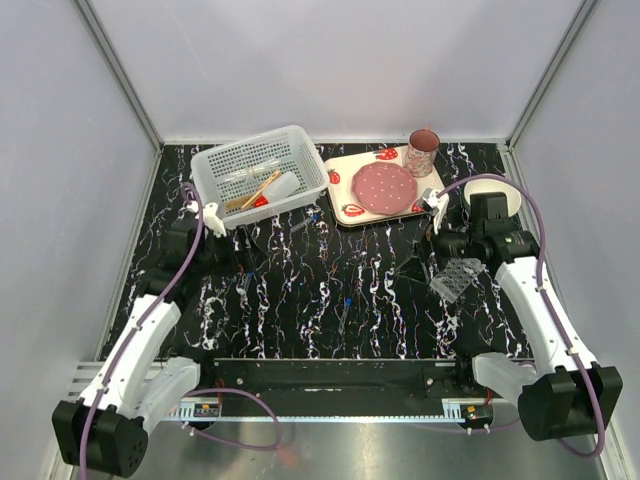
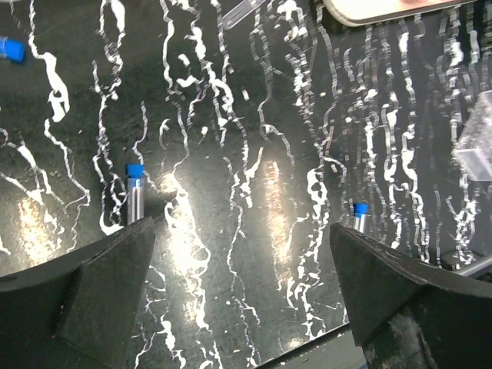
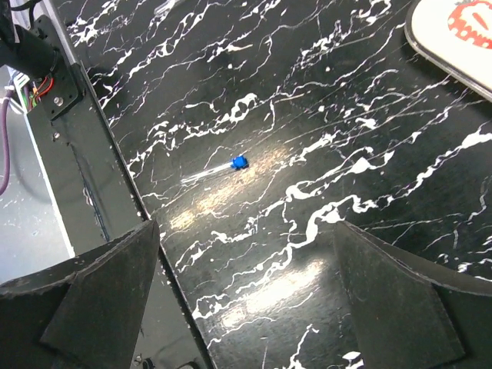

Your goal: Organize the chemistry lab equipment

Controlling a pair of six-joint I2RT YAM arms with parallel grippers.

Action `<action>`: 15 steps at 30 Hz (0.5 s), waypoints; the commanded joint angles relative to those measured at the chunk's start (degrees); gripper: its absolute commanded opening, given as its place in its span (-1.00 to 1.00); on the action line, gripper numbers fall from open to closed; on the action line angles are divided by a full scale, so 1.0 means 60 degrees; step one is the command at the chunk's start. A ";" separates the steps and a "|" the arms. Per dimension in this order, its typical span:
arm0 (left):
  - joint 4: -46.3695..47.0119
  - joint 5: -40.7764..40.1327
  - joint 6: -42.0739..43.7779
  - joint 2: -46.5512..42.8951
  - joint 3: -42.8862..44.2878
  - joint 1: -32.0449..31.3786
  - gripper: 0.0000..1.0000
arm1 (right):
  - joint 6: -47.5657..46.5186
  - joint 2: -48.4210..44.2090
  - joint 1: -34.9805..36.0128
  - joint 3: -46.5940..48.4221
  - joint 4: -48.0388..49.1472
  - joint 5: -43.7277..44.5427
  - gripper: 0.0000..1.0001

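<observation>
A white basket (image 1: pixel 260 172) at the back left holds the red-capped squeeze bottle (image 1: pixel 272 192), a wooden-handled tool (image 1: pixel 258 190) and clear tubes. The clear grid rack (image 1: pixel 457 277) lies on the table beside my right arm and shows at the edge of the left wrist view (image 2: pixel 480 142). Tiny blue-capped vials lie loose on the table: two (image 2: pixel 134 184) (image 2: pixel 360 215) just beyond my left fingertips and one (image 3: pixel 219 171) ahead of my right gripper. Both the left gripper (image 2: pixel 242 231) (image 1: pixel 238 262) and the right gripper (image 3: pixel 247 227) (image 1: pixel 412 268) are open, hovering low, with nothing between their fingers.
The strawberry-print tray (image 1: pixel 345 195) with a pink plate (image 1: pixel 384 188) and mug (image 1: pixel 422 152) sits at the back centre. A round white bowl (image 1: pixel 495 185) lies behind my right wrist. The table's front rail (image 3: pixel 84 154) runs close to the right gripper.
</observation>
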 commanded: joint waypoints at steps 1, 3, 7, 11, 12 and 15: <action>-0.0116 -0.0839 0.0121 0.0886 0.0199 0.0021 0.98 | 0.0317 -0.0737 -0.0022 -0.0514 0.0887 -0.0344 0.99; -0.0028 -0.1015 -0.0010 0.1268 0.0170 0.0021 0.98 | 0.0405 -0.0913 -0.0036 -0.0808 0.1020 -0.0461 1.00; -0.0028 -0.1455 -0.0216 0.2759 0.0213 0.0021 0.98 | 0.0435 -0.0958 -0.0124 -0.1014 0.1152 -0.0315 1.00; -0.0276 -0.1134 0.0017 0.4022 0.0652 0.0021 0.98 | 0.0610 -0.1017 -0.0270 -0.1306 0.1475 -0.0300 0.99; -0.0349 -0.1133 0.0091 0.4242 0.0841 0.0021 0.98 | 0.0654 -0.1046 -0.0300 -0.1350 0.1562 -0.0329 1.00; -0.0701 -0.1557 0.0311 0.4931 0.1121 0.0007 0.98 | 0.0742 -0.1105 -0.0431 -0.1497 0.1709 -0.0373 0.99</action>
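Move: The left hand, empty and open, is going for the blue-capped test tube lying about 17 cm below it, some 3 cm ahead and 5 cm to its left. A second capped tube lies about 15 cm ahead and 12 cm left of the hand, and the middle tube roughly 6 cm back and 20 cm right; the white basket's middle is some 32 cm ahead, 1 cm left. From the right hand the aimed-at tube is about 38 cm left, 5 cm ahead and 21 cm below. The left hand drops about 11 cm almost straight down towards the nearest blue-capped test tube on the black marble table, easing a couple of centimetres to its left as it sinks. On the way the wrist tips the fingers some 25 degrees further down and rolls slightly so that its left side rises, while the fingers stay wide open and end still above the tube without touching it. ##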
